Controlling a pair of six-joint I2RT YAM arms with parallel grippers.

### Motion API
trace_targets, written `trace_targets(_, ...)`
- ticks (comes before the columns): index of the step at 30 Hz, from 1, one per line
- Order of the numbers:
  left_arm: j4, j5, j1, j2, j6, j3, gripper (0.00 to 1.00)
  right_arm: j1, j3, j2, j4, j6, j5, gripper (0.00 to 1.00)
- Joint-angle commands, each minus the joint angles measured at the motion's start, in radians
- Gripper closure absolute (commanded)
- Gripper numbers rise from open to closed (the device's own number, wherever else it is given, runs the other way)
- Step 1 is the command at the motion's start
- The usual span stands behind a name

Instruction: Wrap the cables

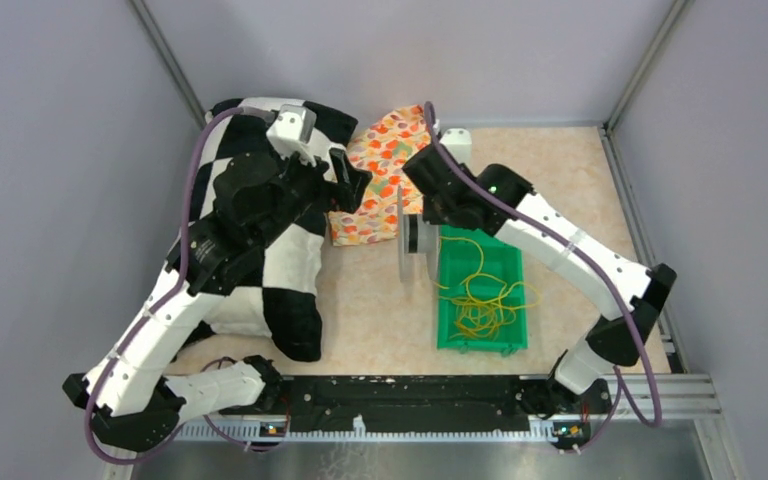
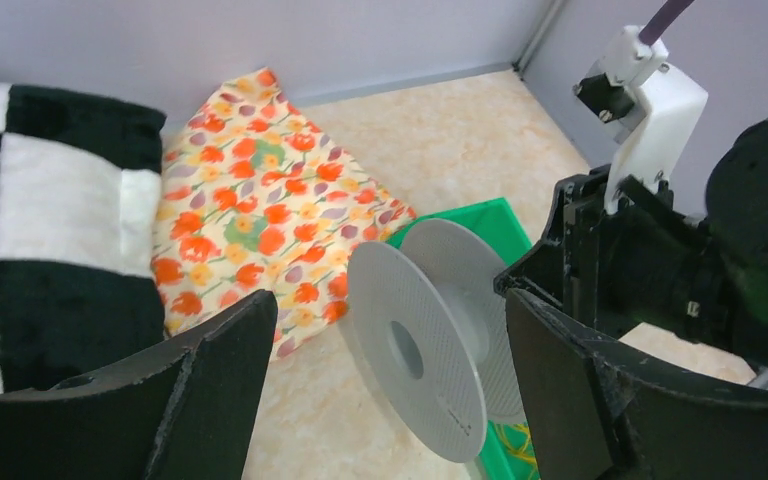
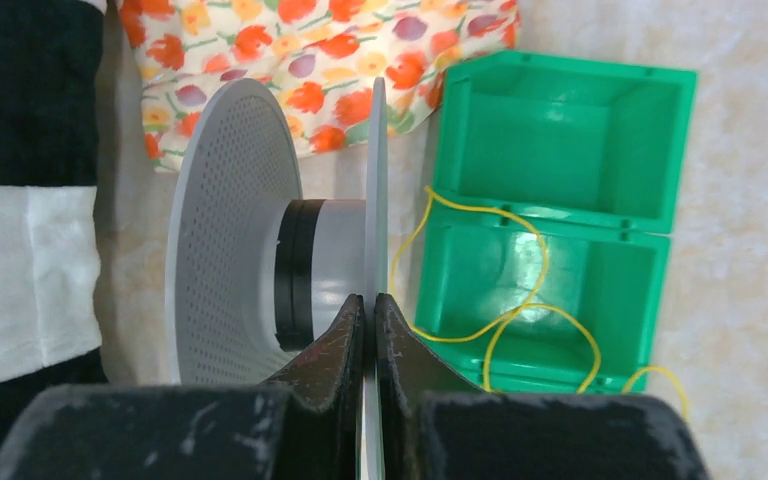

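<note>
The yellow cables (image 1: 482, 300) lie in loose loops in a green two-compartment tray (image 1: 513, 262). In the right wrist view a strand (image 3: 520, 222) runs from the tray (image 3: 560, 130) towards a grey spool (image 3: 225, 240). The spool (image 1: 412, 240) hangs in the air just left of the tray. My right gripper (image 3: 370, 305) is shut on the spool's thin right flange; it also shows in the top view (image 1: 426, 214). My left gripper (image 2: 390, 305) is open and empty. It hovers to the left of the spool (image 2: 415, 345), over a floral cloth (image 1: 355, 185).
A floral orange cloth bundle (image 1: 385, 165) lies at the back, left of the spool. A black-and-white checked cushion (image 1: 280, 270) fills the left side under the left arm. Grey walls enclose the table, and a black rail (image 1: 410, 395) runs along the near edge.
</note>
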Motion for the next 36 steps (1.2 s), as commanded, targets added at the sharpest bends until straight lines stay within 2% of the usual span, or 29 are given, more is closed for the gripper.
trace_targets(1,-0.097,-0.097,0.001,-0.015,-0.037,-0.08,0.09,0.039,-0.038,0.014,0.151,0.098,0.01,1.0)
trace_targets(5,-0.044,-0.049,0.001,-0.085,-0.087,-0.234,0.08,0.056,-0.097,0.037,0.179,0.152,0.011,1.0)
trace_targets(10,0.014,-0.04,-0.01,-0.097,-0.24,-0.406,0.1,0.056,-0.171,0.037,0.209,0.246,0.044,1.0)
trace_targets(14,0.103,-0.147,-0.091,-0.103,-0.3,-0.495,0.1,0.056,-0.184,0.063,0.191,0.321,0.055,1.0)
trace_targets(18,0.197,-0.279,-0.19,-0.082,-0.284,-0.559,0.08,0.056,-0.166,0.1,0.167,0.354,0.038,1.0)
trace_targets(22,0.225,-0.329,-0.22,-0.05,-0.287,-0.569,0.08,0.056,-0.167,0.111,0.152,0.369,0.04,1.0)
trace_targets(30,0.381,-0.342,-0.227,-0.001,-0.179,-0.654,0.23,0.056,-0.184,0.119,0.148,0.395,0.02,1.0)
trace_targets(36,0.48,-0.322,-0.231,-0.002,-0.107,-0.718,0.44,0.056,-0.186,0.125,0.14,0.408,0.001,1.0)
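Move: The left hand, wide open, is high up: the grey spool lies some 11 cm to its right, 2 cm ahead and 20 cm below. The right hand already grips the spool's right flange, its middle level ahead, about 3 cm left and 7 cm below. From the left hand the flowered cloth lies about 14 cm ahead, 6 cm right; from the right hand the green box is some 7 cm back, 9 cm right, both on the table. Straight down for the most part, the left hand sinks some 23 cm to the spool's left flange, tipping its fingers down, easing back and lastly right, then begins to close them around the flange's near rim. The right hand keeps its pinch, lowers the spool about 9 cm and carries it 4 cm left, turning clockwise, then holds it still. ##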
